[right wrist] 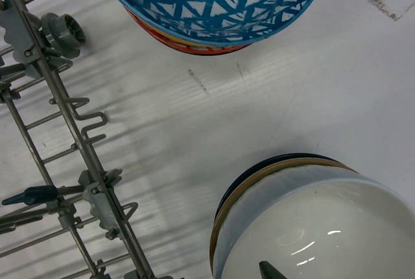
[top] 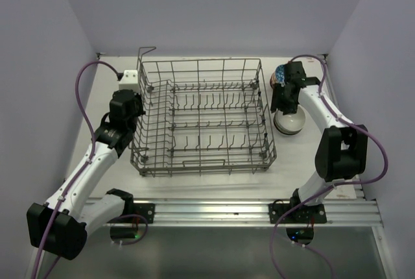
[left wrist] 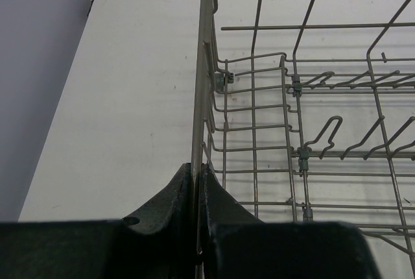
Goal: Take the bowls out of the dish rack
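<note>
The dish rack [top: 194, 88] stands mid-table with no bowls showing in it. My left gripper [top: 134, 106] is at its left wall, shut on an upright rim wire [left wrist: 196, 130] that runs between the fingers [left wrist: 170, 201]. The bowls stand in two stacks to the right of the rack. A blue-patterned bowl [right wrist: 214, 0] tops a red-rimmed one at the back. A plain white bowl [right wrist: 324, 227] tops a brown-rimmed and a dark one nearer me. My right gripper [top: 286, 100] hovers over the white stack [top: 289, 123], open. One fingertip [right wrist: 268, 270] shows above the bowl's inside.
The white block [top: 130, 76] by the rack's back left corner is part of my left arm. The rack's right side [right wrist: 58, 97], with a grey wheel [right wrist: 63, 32], lies close to both stacks. Walls close in the table on three sides, and a metal rail [top: 227, 211] runs along the near edge.
</note>
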Robot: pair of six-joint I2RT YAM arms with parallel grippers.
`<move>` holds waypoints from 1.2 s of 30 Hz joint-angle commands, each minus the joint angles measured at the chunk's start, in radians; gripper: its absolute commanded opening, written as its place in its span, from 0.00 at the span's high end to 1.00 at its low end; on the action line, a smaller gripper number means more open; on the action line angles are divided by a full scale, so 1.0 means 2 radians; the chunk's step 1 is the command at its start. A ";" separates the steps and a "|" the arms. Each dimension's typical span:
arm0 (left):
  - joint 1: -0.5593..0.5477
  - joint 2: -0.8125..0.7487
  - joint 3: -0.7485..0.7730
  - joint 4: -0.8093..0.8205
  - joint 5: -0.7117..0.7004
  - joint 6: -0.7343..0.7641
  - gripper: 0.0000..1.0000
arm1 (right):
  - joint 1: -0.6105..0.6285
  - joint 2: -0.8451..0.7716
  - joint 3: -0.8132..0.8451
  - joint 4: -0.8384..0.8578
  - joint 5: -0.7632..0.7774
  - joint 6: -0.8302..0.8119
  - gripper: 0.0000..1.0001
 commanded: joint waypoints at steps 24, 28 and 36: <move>0.001 -0.011 -0.006 0.024 0.005 0.004 1.00 | 0.000 -0.143 0.026 -0.004 0.001 0.024 0.23; 0.009 0.033 0.010 0.017 -0.007 -0.010 1.00 | 0.000 -0.176 -0.003 0.020 -0.027 0.031 0.22; 0.065 0.093 0.057 -0.001 0.008 -0.024 1.00 | 0.000 -0.219 -0.047 0.046 -0.064 0.031 0.22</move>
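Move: The white bowl sits on its stack with its middle roughly 6 cm right of the right hand, 2 cm back and 3 cm down, the open fingers straddling its left rim. The blue bowl's stack stands about 14 cm ahead of that hand and 3 cm right, at much the same depth; the rack's right rail is level with it, some 5 cm to its left. From the left hand the white bowl is about 57 cm right, level fore and aft, 15 cm lower. The right hand's fingers come free of the white bowl's rim, opening from about half to three-quarters as it lifts, slowly then fast, some 12 cm up and 3 cm back, fingertips tilting up towards forward by about 20 degrees; it sinks a centimetre at the end. Late on, the left hand, still gripping the rack's left rail, pushes forward about 3 cm. ##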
